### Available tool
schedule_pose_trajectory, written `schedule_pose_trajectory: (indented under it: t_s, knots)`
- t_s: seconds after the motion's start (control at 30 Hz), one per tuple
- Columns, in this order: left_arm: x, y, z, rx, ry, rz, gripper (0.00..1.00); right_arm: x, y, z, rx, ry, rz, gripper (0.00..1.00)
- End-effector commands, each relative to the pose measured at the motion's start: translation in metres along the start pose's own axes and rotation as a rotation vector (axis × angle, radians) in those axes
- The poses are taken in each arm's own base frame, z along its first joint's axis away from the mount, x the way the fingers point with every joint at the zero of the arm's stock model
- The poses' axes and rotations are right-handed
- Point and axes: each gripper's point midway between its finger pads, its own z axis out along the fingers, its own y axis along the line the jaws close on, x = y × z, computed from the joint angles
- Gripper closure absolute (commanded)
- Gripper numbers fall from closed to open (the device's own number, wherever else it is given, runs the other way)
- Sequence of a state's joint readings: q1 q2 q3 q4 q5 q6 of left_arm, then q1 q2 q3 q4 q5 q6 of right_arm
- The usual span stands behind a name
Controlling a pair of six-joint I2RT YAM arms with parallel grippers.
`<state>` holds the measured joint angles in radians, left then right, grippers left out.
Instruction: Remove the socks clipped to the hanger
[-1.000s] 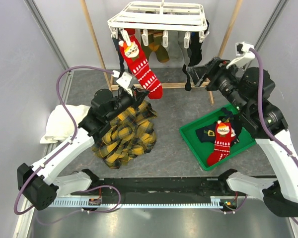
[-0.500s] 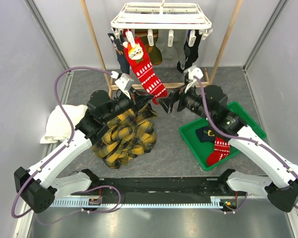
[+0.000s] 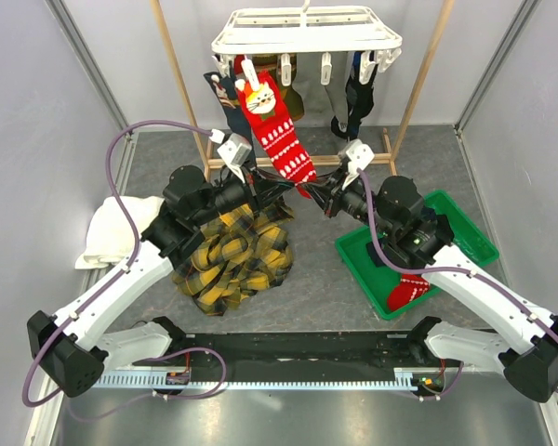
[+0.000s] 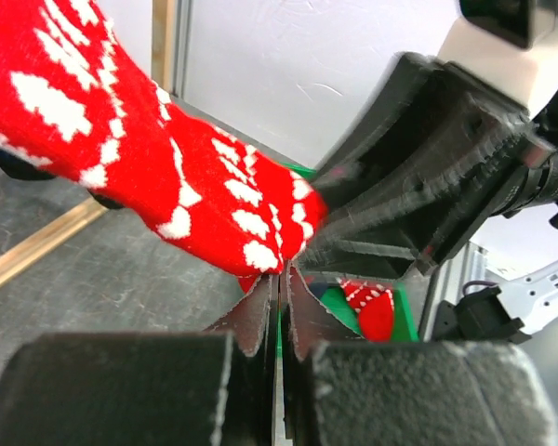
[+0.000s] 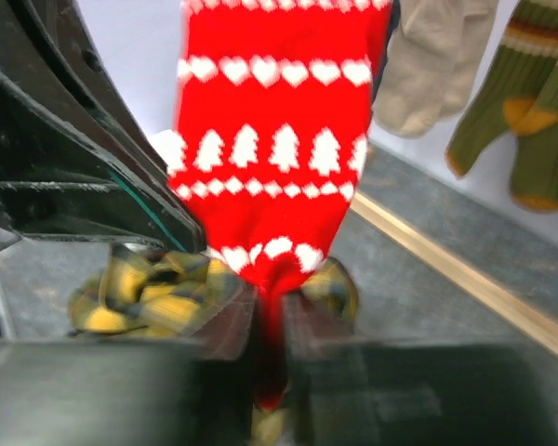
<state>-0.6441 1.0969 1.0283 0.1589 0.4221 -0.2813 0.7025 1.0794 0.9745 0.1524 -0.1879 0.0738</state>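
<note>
The white hanger (image 3: 307, 28) hangs at the top back with several socks clipped under it. A red sock (image 3: 274, 130) with white patterns slants down from a clip toward both grippers. My left gripper (image 3: 293, 189) is shut, pinching the edge of the toe into a point (image 4: 284, 271). From the other side my right gripper (image 3: 314, 192) is shut on the same toe. In the right wrist view the red sock (image 5: 274, 167) narrows to a strip between its fingers (image 5: 270, 311). Tan (image 5: 437, 65) and olive (image 5: 530, 121) socks hang behind.
A green tray (image 3: 465, 237) at the right holds a navy sock and a red sock (image 3: 411, 288). A yellow-black plaid cloth (image 3: 232, 251) lies heaped below the left arm. A white towel (image 3: 112, 228) sits by the left wall. Wooden poles (image 3: 181, 84) flank the hanger.
My right arm swung left from the black socks at the hanger's right side to the red sock's toe, and its jaws closed on it. The left gripper stayed shut at the toe.
</note>
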Motion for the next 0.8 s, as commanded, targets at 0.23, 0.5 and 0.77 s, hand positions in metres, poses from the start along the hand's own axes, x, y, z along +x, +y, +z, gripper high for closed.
schedule_pose_trajectory:
  t_s: [0.23, 0.5, 0.77]
  knots:
    - [-0.059, 0.011, -0.005, -0.128, -0.047, 0.008, 0.31, -0.024, 0.012, -0.007, -0.055, -0.138, 0.007, 1.0]
    - [-0.123, 0.035, -0.025, -0.175, -0.139, -0.022, 0.29, -0.036, 0.028, -0.014, -0.127, -0.175, 0.065, 1.0]
    - [-0.165, 0.048, -0.013, -0.118, -0.191, -0.067, 0.3, -0.044, 0.039, -0.007, -0.19, -0.174, 0.129, 1.0]
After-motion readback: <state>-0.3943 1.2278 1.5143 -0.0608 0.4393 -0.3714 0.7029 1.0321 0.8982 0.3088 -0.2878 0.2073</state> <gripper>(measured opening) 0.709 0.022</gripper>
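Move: From the left hand, which pinches the red sock's toe, the clip holding that sock lies about 12 cm ahead, 7 cm left and 20 cm above. The dark blue sock hangs some 15 cm ahead, 13 cm left and 10 cm up; the olive socks are roughly 19 cm ahead, 2 cm left and 12 cm up. The toe sits at the right hand's nearly shut fingers, about 1 cm to its left, level in reach and height. The right hand finishes closing on the red sock's toe and keeps that pinch, easing back about 2.5 cm and up a little while rolling slightly. The left fingers open wide and let go of the toe, then that hand climbs some 13 cm, also going about 6 cm forward and as far left, turning a little counter-clockwise, up alongside the sock towards its clip, fingers staying open. ##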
